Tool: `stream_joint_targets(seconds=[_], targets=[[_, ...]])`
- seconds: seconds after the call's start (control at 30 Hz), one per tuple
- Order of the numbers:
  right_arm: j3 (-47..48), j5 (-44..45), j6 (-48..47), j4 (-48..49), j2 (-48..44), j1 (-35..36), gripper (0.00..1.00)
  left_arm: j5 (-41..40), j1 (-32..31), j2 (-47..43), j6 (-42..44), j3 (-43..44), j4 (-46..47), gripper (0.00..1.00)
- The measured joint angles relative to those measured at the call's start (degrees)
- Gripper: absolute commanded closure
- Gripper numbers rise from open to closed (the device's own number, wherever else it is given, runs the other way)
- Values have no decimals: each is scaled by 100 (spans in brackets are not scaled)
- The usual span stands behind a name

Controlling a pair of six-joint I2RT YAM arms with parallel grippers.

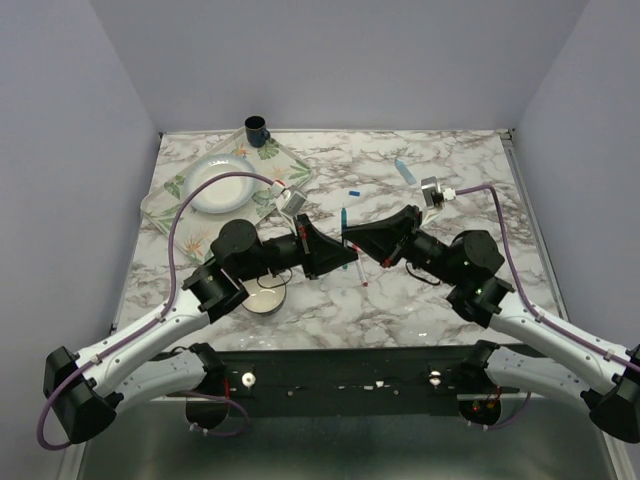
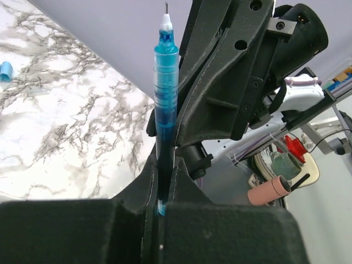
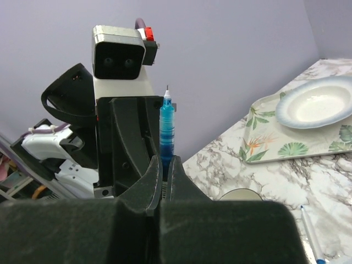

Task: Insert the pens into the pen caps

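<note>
A blue pen [image 1: 344,220] with a fine white tip is held above the middle of the table. My left gripper [image 2: 164,184] is shut on its barrel [image 2: 165,82]. My right gripper [image 3: 165,177] is shut on the same pen [image 3: 166,129] from the opposite side. The two grippers [image 1: 348,250] meet nose to nose. A dark blue cap [image 1: 353,189] and a light blue cap [image 1: 405,170] lie on the table beyond them; the light blue cap [image 2: 5,70] also shows in the left wrist view. A thin white pen [image 1: 363,274] lies under the grippers. It has a red end.
A floral tray [image 1: 165,205] holding a white plate [image 1: 218,184] sits at the back left, with a dark cup [image 1: 257,128] behind it. A round white container [image 1: 265,298] stands by the left arm. The right wrist view shows a thin white pen [image 3: 309,234] on the marble.
</note>
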Motion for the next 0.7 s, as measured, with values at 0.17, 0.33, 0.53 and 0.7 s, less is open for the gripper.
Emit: stream_joint_targets(seconds=[0.17,0.33,0.53,0.7], targets=[[-44,-48,11,44,15,0,39,0,0,28,20,0,-39,100],[83,-22,61,-531,17,0,23,-138,-2,24,304,22,-372,100],[837,1080,232,-2605,-332,2,22,-796,162,15,1139,385,-1384,100],[874,2361,326,-3897,-1008,2,21,-1344,616,98,1845,782,-1847,100]])
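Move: Both hands are shut on the upright blue pen, the right above the left. From the right hand, the light blue cap lies on the table about 26 cm ahead, 23 cm to the right and 32 cm below. The red-capped pen lies some 11 cm ahead and 5 cm to the right, the dark blue cap about 32 cm ahead and 4 cm to the right. From the left hand, the light blue cap is roughly 28 cm ahead, 23 cm right and 29 cm below. The right fingers open wide and let go of the blue pen, while the left fingers keep their pinch on its lower part. Both hands sink slightly, then part: the right draws back about 7 cm to its right and a little down, towards the light blue cap's side, swinging clockwise and dipping its fingers; the left carries the pen some 7 cm forward and less to the left, turning counter-clockwise about 20 degrees. ##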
